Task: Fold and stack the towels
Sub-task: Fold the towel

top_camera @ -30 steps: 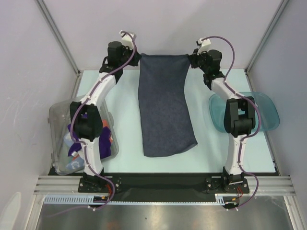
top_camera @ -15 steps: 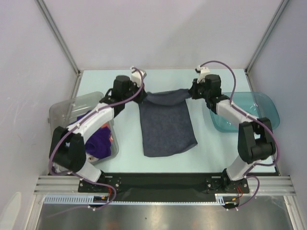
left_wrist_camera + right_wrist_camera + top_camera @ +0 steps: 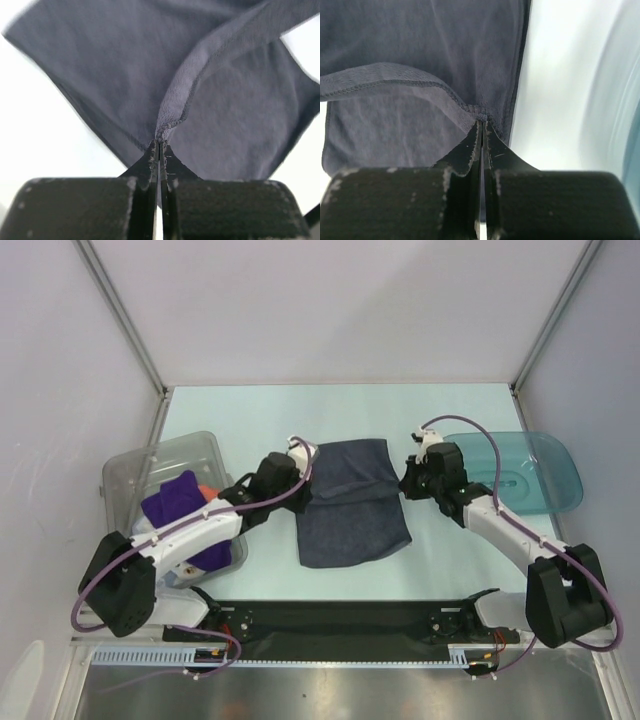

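Observation:
A dark navy-grey towel point(image 3: 350, 500) lies in the middle of the table, its far half folded over toward the near edge. My left gripper point(image 3: 303, 492) is shut on the towel's left corner point(image 3: 165, 127). On the other side my right gripper point(image 3: 403, 483) is shut on the right corner point(image 3: 479, 112). Both corners hang just above the lower layer. A purple towel point(image 3: 180, 502) and an orange one point(image 3: 205, 491) sit in the clear plastic bin point(image 3: 150, 465) at the left.
A teal translucent tray point(image 3: 525, 470) rests at the right, close behind the right arm. The clear bin stands under the left arm's forearm. Grey walls enclose the table on three sides.
Both grippers have carried the towel's far edge from the back of the table toward the near side, folding the towel over itself. Both arms have lowered and pulled back.

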Controlling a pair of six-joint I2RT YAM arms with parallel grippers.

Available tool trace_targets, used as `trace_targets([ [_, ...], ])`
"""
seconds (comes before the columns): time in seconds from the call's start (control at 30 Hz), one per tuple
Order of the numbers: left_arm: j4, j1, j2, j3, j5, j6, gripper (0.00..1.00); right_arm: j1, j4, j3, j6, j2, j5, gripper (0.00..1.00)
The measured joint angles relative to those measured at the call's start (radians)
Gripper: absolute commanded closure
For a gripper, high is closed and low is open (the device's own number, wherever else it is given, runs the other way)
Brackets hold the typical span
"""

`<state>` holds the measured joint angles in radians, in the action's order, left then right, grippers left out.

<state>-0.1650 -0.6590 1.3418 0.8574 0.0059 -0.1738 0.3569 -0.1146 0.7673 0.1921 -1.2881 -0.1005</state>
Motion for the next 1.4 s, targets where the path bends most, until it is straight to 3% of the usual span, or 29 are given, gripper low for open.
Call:
trace_targets([
  [0.43,-0.079,-0.103,-0.078,-0.153,-0.125,-0.158,1.00,0.047,-0.098,-0.145,0.124,0.112,0.063,1.00],
  [0.9,-0.085,-0.162,-0.175,-0.242,-0.125,-0.249,1.00,0.155,-0.138,-0.201,0.261,0.118,0.146,1.00],
  [1.4,-0.089,-0.183,-0.248,-0.359,-0.123,-0.355,1.00,0.182,-0.241,-0.239,0.370,0.190,0.231,1.00],
])
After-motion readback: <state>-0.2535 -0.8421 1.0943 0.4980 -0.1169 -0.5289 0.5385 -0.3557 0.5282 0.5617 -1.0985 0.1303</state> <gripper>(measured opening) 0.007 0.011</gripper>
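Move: Both grippers hold the towel's far hem about 10 cm above the table. From the left gripper, the near left corner lies some 14 cm back, 1 cm left; from the right, the near right corner is about 11 cm back, 2 cm right. The far fold's middle is some 19 cm ahead and 11 cm right of the left gripper. The clear bin is about level, 31 cm to its left; the blue tray is 8 cm ahead and 26 cm right of the right gripper. Keep both grippers shut on the hem corners and draw them together back and down towards the towel's near corners, about 11 cm back and 7 to 8 cm down, spreading slightly apart. Tip the fingers some 15 degrees further down. Midway, check the backward pull, letting the left gripper rise about 3 cm, then lower both again. ##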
